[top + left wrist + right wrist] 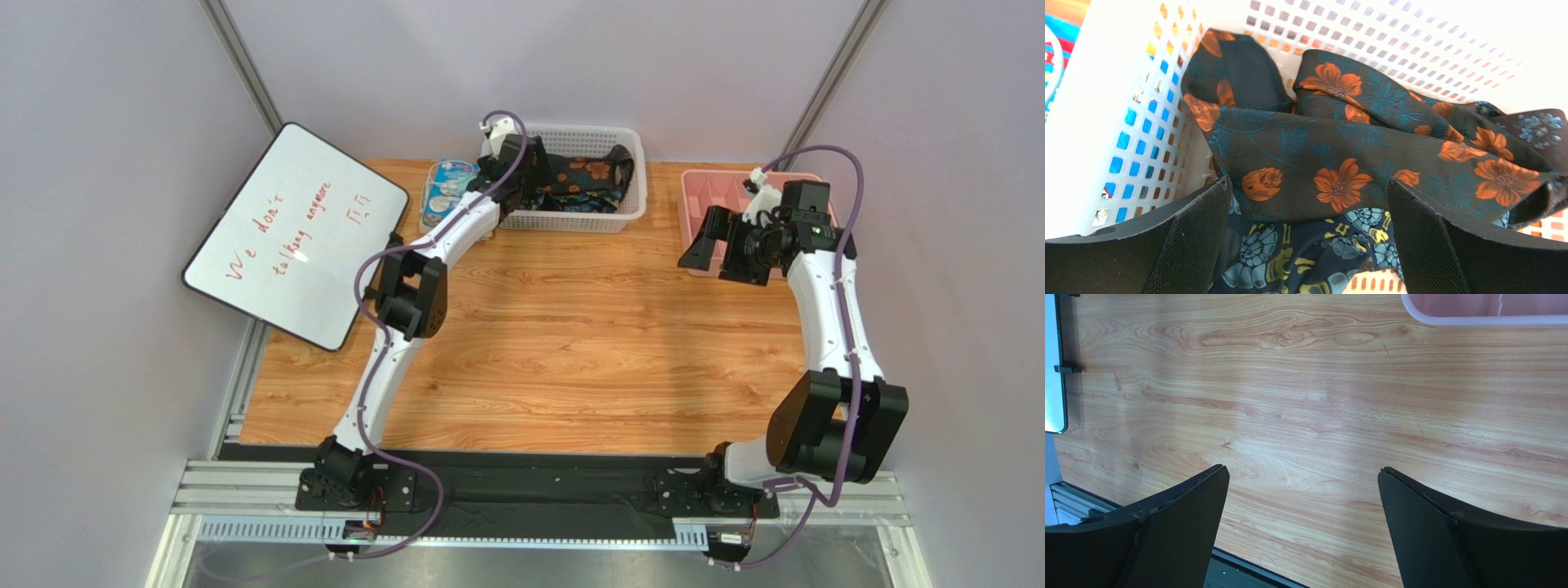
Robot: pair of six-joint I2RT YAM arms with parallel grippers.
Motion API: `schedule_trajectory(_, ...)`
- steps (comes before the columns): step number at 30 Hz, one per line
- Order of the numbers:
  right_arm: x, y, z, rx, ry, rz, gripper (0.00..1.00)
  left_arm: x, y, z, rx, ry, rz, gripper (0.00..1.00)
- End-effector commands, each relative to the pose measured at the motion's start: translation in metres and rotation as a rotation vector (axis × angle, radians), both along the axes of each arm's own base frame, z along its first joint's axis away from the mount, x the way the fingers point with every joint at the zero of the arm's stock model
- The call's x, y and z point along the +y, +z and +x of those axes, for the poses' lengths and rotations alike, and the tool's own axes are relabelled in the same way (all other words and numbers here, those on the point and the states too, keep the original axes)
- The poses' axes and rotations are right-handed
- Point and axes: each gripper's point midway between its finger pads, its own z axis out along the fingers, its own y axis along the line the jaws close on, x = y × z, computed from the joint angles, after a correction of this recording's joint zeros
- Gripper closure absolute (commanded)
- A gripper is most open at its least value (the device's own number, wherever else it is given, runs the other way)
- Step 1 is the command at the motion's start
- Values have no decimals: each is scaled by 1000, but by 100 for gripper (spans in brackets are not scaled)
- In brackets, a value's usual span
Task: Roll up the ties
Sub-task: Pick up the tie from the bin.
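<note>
Several ties [579, 179] lie heaped in a white perforated basket [577, 224] at the back centre of the table. The left wrist view shows a dark tie with orange flowers and teal lines [1339, 153] draped over a navy tie with pale blue and yellow figures [1309, 257]. My left gripper [1309, 239] hangs open just over this heap at the basket's left end [535, 181], its fingers on either side of the cloth with nothing pinched. My right gripper [697, 249] is open over bare wood [1303, 502], holding nothing.
A pink tray [718, 202] sits at the back right, its rim also in the right wrist view [1475, 318]. A blue-white packet [448, 190] lies left of the basket. A whiteboard [294, 233] leans over the table's left edge.
</note>
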Motion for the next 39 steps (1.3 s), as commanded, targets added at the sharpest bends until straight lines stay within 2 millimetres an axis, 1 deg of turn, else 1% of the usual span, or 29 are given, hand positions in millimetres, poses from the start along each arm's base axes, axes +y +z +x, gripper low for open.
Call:
schedule_trajectory(1,-6,18,10,-46,-22,-9,0,-3,-5,1,16,30,-49,0)
schedule_trajectory(4,-7,18,12,-43,-27,-5,0,-4,-3,3,9,29,-68,0)
schedule_trajectory(8,-8,18,13,-40,-33,-3,0,-4,-7,7,12,30,-99,0)
schedule_trajectory(9,-9,17,13,-36,-34,-4,0,-2,-10,9,18,35,-113,3)
schedule_trajectory(10,-9,17,13,-37,-35,-6,0,-2,-9,10,15,36,-125,7)
schedule_trajectory(11,-10,18,14,-39,-37,-7,0,-1,-12,11,22,30,-135,15)
schedule_trajectory(12,-10,16,14,-33,-39,-7,0,1,-14,12,24,32,-143,21)
schedule_trajectory(13,-11,16,15,-34,-40,-8,0,-1,-11,15,10,21,-151,26)
schedule_trajectory(14,-11,18,16,-37,-39,-7,0,-3,-9,16,-1,-3,-156,35)
schedule_trajectory(15,-11,17,16,-34,-40,-5,0,-6,-6,18,-18,-23,-150,38)
schedule_trajectory(16,-11,17,16,-33,-41,-5,0,-7,3,23,-63,-45,-136,43)
schedule_trajectory(17,-11,17,17,-32,-40,-3,0,-11,10,26,-91,-69,-130,53)
schedule_trajectory(19,-11,18,18,-35,-37,-4,0,-15,32,32,-166,-98,-123,66)
schedule_trajectory(20,-11,19,18,-35,-36,-3,0,-15,47,35,-210,-117,-92,79)
schedule_trajectory(22,-10,20,18,-37,-34,-1,0,-18,68,37,-277,-139,-70,87)
schedule_trajectory(23,-10,21,19,-40,-34,-1,0,-18,83,37,-314,-155,-41,95)
schedule_trajectory(24,-10,21,19,-39,-33,0,0,-20,97,36,-353,-167,-36,98)
schedule_trajectory(25,-10,21,19,-41,-32,2,0,-22,106,35,-375,-180,-28,100)
schedule_trajectory(27,-9,22,19,-44,-31,3,0,-25,132,30,-437,-217,-5,100)
schedule_trajectory(28,-9,24,20,-47,-30,6,0,-28,139,27,-456,-237,5,100)
schedule_trajectory(29,-9,25,21,-51,-29,6,0,-32,153,22,-484,-263,10,100)
schedule_trajectory(31,-9,30,22,-63,-25,7,0,-34,173,15,-529,-292,32,100)
schedule_trajectory(32,-9,31,22,-67,-23,6,0,-38,189,8,-556,-325,27,100)
schedule_trajectory(33,-9,33,22,-72,-20,4,0,-40,199,4,-578,-342,31,100)
schedule_trajectory(34,-9,34,23,-76,-19,4,0,-41,221,-4,-609,-362,23,100)
schedule_trajectory(36,-9,39,22,-94,-14,-1,0,-47,241,-17,-642,-413,25,100)
schedule_trajectory(37,-9,40,22,-96,-10,4,0,-49,264,-30,-674,-447,22,100)
schedule_trajectory(39,-9,43,22,-105,-4,7,0,-54,284,-46,-709,-490,23,100)
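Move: The orange-flowered tie lies across the bin just in front of the left hand's open fingers, its middle about 4 cm ahead, 5 cm to the right and 4 cm lower. The blue-patterned tie sits some 2 cm back, 3 cm right and 5 cm down; the blue packet is outside the bin, roughly 15 cm left and 3 cm back, some 6 cm lower. From the right hand the flowered tie is about 28 cm ahead, 25 cm left and 13 cm below. The left hand sinks about 3 cm into the bin, easing forward at the bottom while the wide-open fingers close fully and pinch the orange-flowered tie left of its middle. Still shut on the cloth, they then lift it fast by some 17 cm, drifting about 4 cm right and coming back the little they had gone forward, while the wrist tips fingers-up by about 25 degrees and turns some 20 degrees clockwise. ##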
